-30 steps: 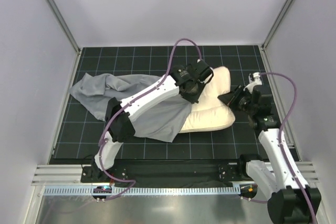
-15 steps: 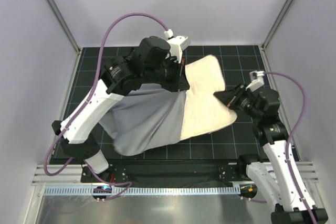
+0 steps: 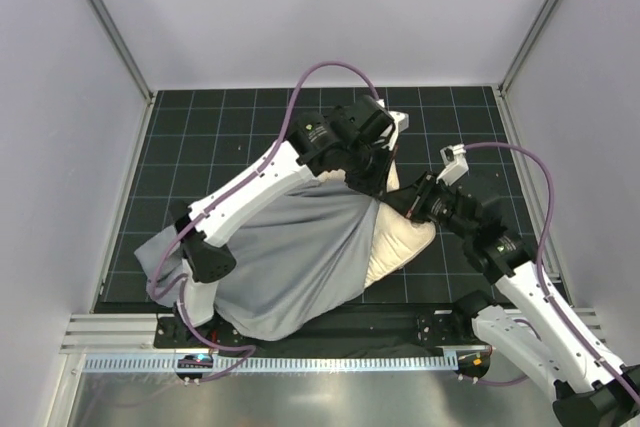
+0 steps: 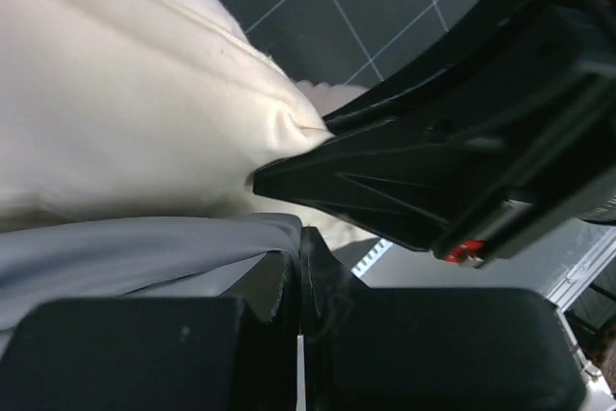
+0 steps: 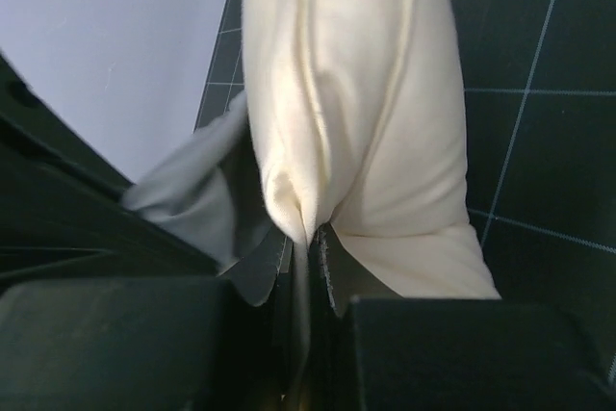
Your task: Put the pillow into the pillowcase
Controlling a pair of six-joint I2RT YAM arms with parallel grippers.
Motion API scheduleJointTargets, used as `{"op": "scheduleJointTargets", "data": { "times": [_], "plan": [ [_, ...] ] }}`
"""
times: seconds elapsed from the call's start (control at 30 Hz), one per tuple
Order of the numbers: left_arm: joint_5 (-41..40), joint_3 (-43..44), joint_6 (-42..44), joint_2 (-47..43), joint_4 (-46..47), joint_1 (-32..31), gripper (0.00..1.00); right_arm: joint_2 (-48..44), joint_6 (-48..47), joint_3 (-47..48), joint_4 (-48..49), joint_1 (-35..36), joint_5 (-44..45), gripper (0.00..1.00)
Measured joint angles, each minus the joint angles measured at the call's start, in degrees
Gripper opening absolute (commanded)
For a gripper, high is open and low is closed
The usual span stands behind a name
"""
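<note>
The blue-grey pillowcase (image 3: pixel 290 257) is draped over most of the cream pillow (image 3: pixel 402 239), and only the pillow's right end shows. My left gripper (image 3: pixel 378 179) is shut on the pillowcase's edge, which shows in the left wrist view (image 4: pixel 144 252) next to the pillow (image 4: pixel 125 93). My right gripper (image 3: pixel 412 205) is shut on a fold of the pillow's end (image 5: pixel 337 93) and is nearly touching the left gripper. The pillowcase shows grey at the left of the right wrist view (image 5: pixel 192 199). The pillow's tag is hidden.
A black gridded mat (image 3: pixel 470 127) covers the table. White walls with metal posts (image 3: pixel 105 22) close in the left, back and right. A metal rail (image 3: pixel 320 359) runs along the near edge. Purple cables (image 3: pixel 330 72) loop above both arms.
My left gripper has gone up, then partly back down and to the right with the pillowcase edge, and the case covers much more of the pillow. My right gripper and the pillow end have shifted left and nearer.
</note>
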Motion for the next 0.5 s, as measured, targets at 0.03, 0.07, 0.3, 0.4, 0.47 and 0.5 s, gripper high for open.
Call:
{"op": "scheduleJointTargets", "data": {
  "times": [0.03, 0.07, 0.3, 0.4, 0.47, 0.5],
  "plan": [
    [-0.59, -0.15, 0.02, 0.5, -0.28, -0.13, 0.0, -0.09, 0.0, 0.17, 0.0, 0.11, 0.7, 0.04],
    [-1.05, -0.39, 0.02, 0.7, -0.46, -0.2, 0.0, -0.13, -0.02, 0.39, -0.04, 0.17, 1.22, 0.04],
    [-1.6, 6.1, 0.28, 0.98, -1.84, 0.92, 0.0, -0.13, -0.04, 3.19, -0.81, 0.35, 4.04, 0.04],
    [-1.75, 6.12, 0.92, -0.96, -0.39, 1.31, 0.0, -0.44, -0.48, 7.21, -4.48, 0.37, 7.61, 0.04],
    [-2.16, 3.04, 1.16, -3.63, 2.1, 1.75, 0.01, -0.46, -0.74, 11.19, -8.46, 0.5, 9.84, 0.04],
    [-2.32, 1.07, 1.27, -5.29, 3.48, 2.03, 0.01, -0.52, -0.87, 13.62, -10.4, 0.55, 10.88, 0.04]
  ]
}}
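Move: The left gripper, high over the table, holds the pillowcase rim. The pillow edge pinched by the right gripper lies about 5 cm to its right, nearly level with it and some 3 cm lower. The grey body of the case spreads about 15 cm to its left, 13 cm back and 20 cm below. From the right gripper, the held rim is some 5 cm to the left, 1 cm farther out and 3 cm higher. Keep both grippers shut, the left on the pillowcase rim and the right on the pillow edge, and lift the two together. Raise the left about 5 cm, easing slightly forward and left; raise the right about 7 cm while drawing it some 3 cm right, away from the rim, and turning it about 10 degrees clockwise. ##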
